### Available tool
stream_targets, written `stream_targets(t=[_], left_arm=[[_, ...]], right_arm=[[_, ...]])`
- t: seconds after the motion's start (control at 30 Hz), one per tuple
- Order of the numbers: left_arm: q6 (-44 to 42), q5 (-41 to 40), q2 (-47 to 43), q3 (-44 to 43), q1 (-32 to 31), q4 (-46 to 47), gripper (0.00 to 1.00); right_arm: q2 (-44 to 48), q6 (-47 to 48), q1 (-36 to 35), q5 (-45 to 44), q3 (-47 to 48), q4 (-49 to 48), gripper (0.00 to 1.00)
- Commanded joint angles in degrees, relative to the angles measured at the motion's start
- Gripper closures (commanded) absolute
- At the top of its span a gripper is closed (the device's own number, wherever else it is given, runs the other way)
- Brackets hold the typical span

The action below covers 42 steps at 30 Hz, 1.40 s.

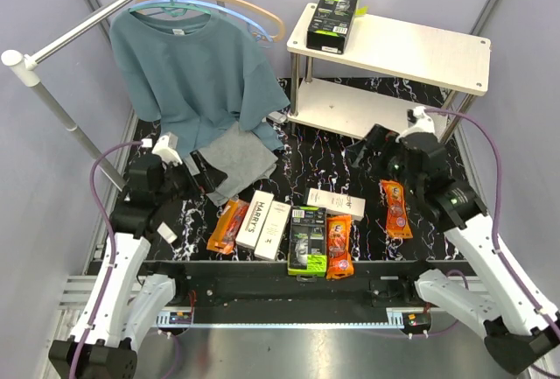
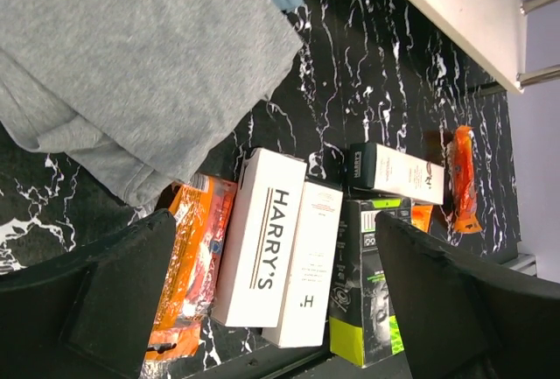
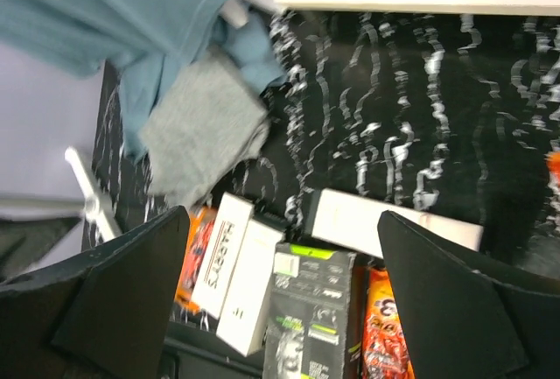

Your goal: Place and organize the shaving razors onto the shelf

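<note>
One black-and-lime razor box (image 1: pixel 334 17) lies on the top board of the cream shelf (image 1: pixel 411 51). On the black table lie two HARRY'S boxes (image 1: pixel 255 220), a white box on its side (image 1: pixel 336 202), a black-and-lime box (image 1: pixel 308 239) and three orange blister packs (image 1: pixel 228 226) (image 1: pixel 339 245) (image 1: pixel 395 208). My left gripper (image 1: pixel 196 171) is open and empty above the grey cloth's edge; its view (image 2: pixel 276 300) shows the HARRY'S boxes (image 2: pixel 262 239) below. My right gripper (image 1: pixel 372 147) is open and empty in front of the shelf's lower board; its view (image 3: pixel 280 300) shows the black-and-lime box (image 3: pixel 311 318).
A folded grey cloth (image 1: pixel 234 158) lies on the table at the left. A teal shirt (image 1: pixel 197 68) hangs from the metal rail (image 1: pixel 96 16) at the back left. The shelf's silver legs (image 1: pixel 296 81) stand on the table at the back right.
</note>
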<state>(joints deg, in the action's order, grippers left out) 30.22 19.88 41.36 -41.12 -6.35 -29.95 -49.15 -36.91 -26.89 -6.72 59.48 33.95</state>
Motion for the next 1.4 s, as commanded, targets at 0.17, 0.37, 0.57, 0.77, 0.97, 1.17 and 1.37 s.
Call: stream_targets(t=[0.17, 0.37, 0.57, 0.77, 0.97, 1.17, 1.37], left_arm=[[-3.58, 0.26, 2.74, -7.38, 0.02, -4.13, 0.01], [-6.48, -0.54, 8.64, -11.87, -0.07, -12.4, 0.01], [-7.45, -4.14, 9.0, -13.02, -0.07, -16.18, 0.01], [-7.19, -6.34, 9.96, -14.07, -2.52, -18.29, 0.01], [-5.96, -11.26, 13.56, -13.72, -8.05, -19.61, 0.01], [-4.29, -14.34, 17.34, -12.32, -11.4, -20.93, 0.01], [-2.45, -15.75, 19.45, -10.38, -14.91, -20.85, 0.01]], right_arm=[[-18.33, 1.41, -25.91, -17.62, 14.08, 4.63, 0.0], [-21.08, -5.01, -30.14, -16.4, 10.83, -0.99, 0.0], [-18.19, -8.35, -31.11, -15.87, 8.46, -1.79, 0.0], [-15.46, -10.2, -31.11, -13.68, 6.08, -1.7, 0.0], [-17.04, -12.22, -31.11, -9.46, 4.24, -3.09, 0.0], [-16.33, -14.86, -31.2, -6.2, -0.42, -7.49, 0.0], [-16.77, -16.7, -31.2, -4.97, -2.35, -8.38, 0.0]])
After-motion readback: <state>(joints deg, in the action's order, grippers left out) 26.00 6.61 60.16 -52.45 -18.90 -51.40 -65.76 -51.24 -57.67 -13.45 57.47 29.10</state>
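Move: From the left hand, the orange razor pack beside the Harry's box lies about 7 cm ahead, 2 cm to the right and 19 cm below; the lettered Harry's box is some 10 cm right and 9 cm ahead. From the right hand, the plainer Harry's box is roughly 22 cm left, 5 cm ahead and 26 cm below. Its neighbours: the black razor box 12 cm left and 2 cm ahead, the flat white box 3 cm left and 12 cm ahead. Swinging fast to its left by some 15 cm, then sinking about 8 cm in stages and drawing back nearly 7, the right hand comes towards the Harry's boxes, turning counter-clockwise and tipping down. The left hand rises slightly, then sinks to about 6 cm lower and eases 3 cm back towards the orange pack, tipping down some 25 degrees. Both grippers stay wide open, still above the things. ##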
